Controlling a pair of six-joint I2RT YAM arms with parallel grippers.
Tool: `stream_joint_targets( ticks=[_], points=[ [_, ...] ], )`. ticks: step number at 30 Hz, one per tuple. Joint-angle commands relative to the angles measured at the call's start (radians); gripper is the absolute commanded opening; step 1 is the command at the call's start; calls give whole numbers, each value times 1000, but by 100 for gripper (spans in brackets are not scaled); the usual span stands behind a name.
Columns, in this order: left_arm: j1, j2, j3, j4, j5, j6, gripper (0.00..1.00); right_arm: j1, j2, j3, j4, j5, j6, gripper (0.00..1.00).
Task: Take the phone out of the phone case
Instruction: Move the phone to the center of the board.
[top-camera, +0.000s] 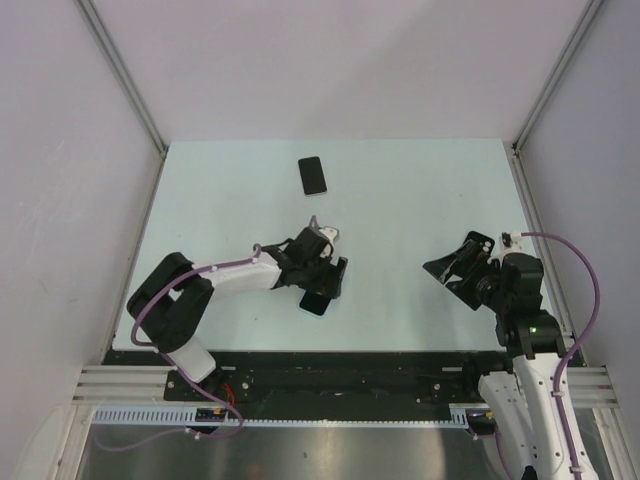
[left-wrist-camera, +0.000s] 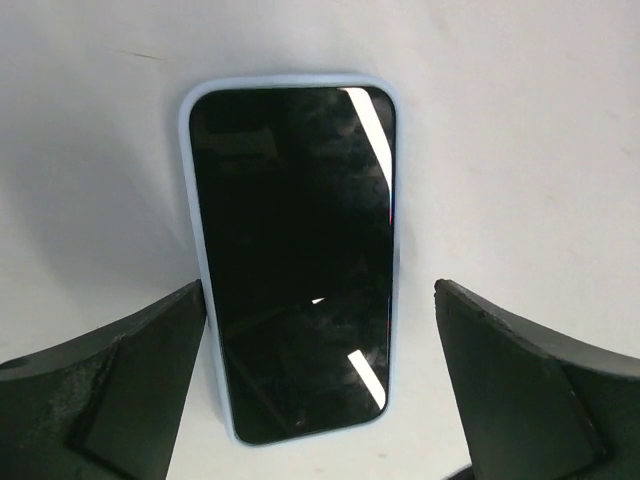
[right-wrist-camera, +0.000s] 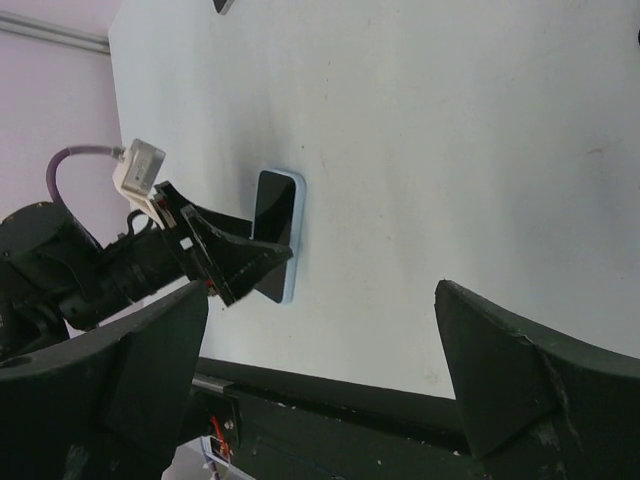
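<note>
A black phone (left-wrist-camera: 290, 230) lies screen up in a light blue phone case (left-wrist-camera: 185, 150) on the pale table, near the front edge (top-camera: 316, 303). My left gripper (top-camera: 326, 284) hangs over its near end, open, in the left wrist view (left-wrist-camera: 320, 288) too. There the left finger (left-wrist-camera: 150, 350) lines up with the case's edge and the other finger stands well off to the right. My right gripper (top-camera: 452, 272) is open over bare table at the right, holding nothing (right-wrist-camera: 320, 288). The right wrist view shows the cased phone (right-wrist-camera: 280, 225) partly behind the left gripper's fingers.
A second dark phone with a light rim (top-camera: 313, 176) lies at the back middle of the table (top-camera: 420, 190). White walls close in the left, back and right sides. A black rail (top-camera: 340, 365) runs along the front edge by the arm bases.
</note>
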Motion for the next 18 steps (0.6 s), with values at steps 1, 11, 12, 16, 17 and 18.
stream_joint_targets(
  ticks=[1, 11, 12, 16, 17, 18],
  points=[
    [-114, 9, -66, -9, 73, -144, 100, 37, 0, -30, 54, -5, 22, 100],
    [-108, -279, -121, -31, 147, -207, 100, 605, 128, -119, 153, 337, 184, 100],
    [-110, -316, -115, -42, 148, -200, 100, 665, 154, -121, 174, 380, 233, 100],
    [-134, -289, -61, -162, 55, -82, 100, 834, 380, -118, 281, 484, 342, 100],
    [-169, -275, -40, -176, 7, -71, 100, 845, 412, -118, 304, 489, 367, 100],
    [-188, -251, -33, -186, -77, -60, 100, 845, 432, -118, 310, 492, 384, 100]
  ],
)
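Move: The light-edged phone lies just under the left hand, its middle about 2 cm ahead and 2 cm below, one open finger against its far-left long edge. A black slab lies some 35 cm ahead of the left hand and 5 cm left. From the right hand the phone is about 25 cm left, 6 cm ahead and 18 cm below; another black slab lies roughly 15 cm ahead of that hand, 10 cm right, equally far below. With one finger still on the phone's far-left long edge, the open left hand pushes the phone back and to the right, about 5 cm back in all, then comes off it, drawing slightly farther back and rising some 5 cm. Meanwhile the right hand, also wide open, swings about 12 cm left towards the phone, sinking 9 cm and drawing back 6 cm, turning some 20 degrees counter-clockwise and tipping down. ##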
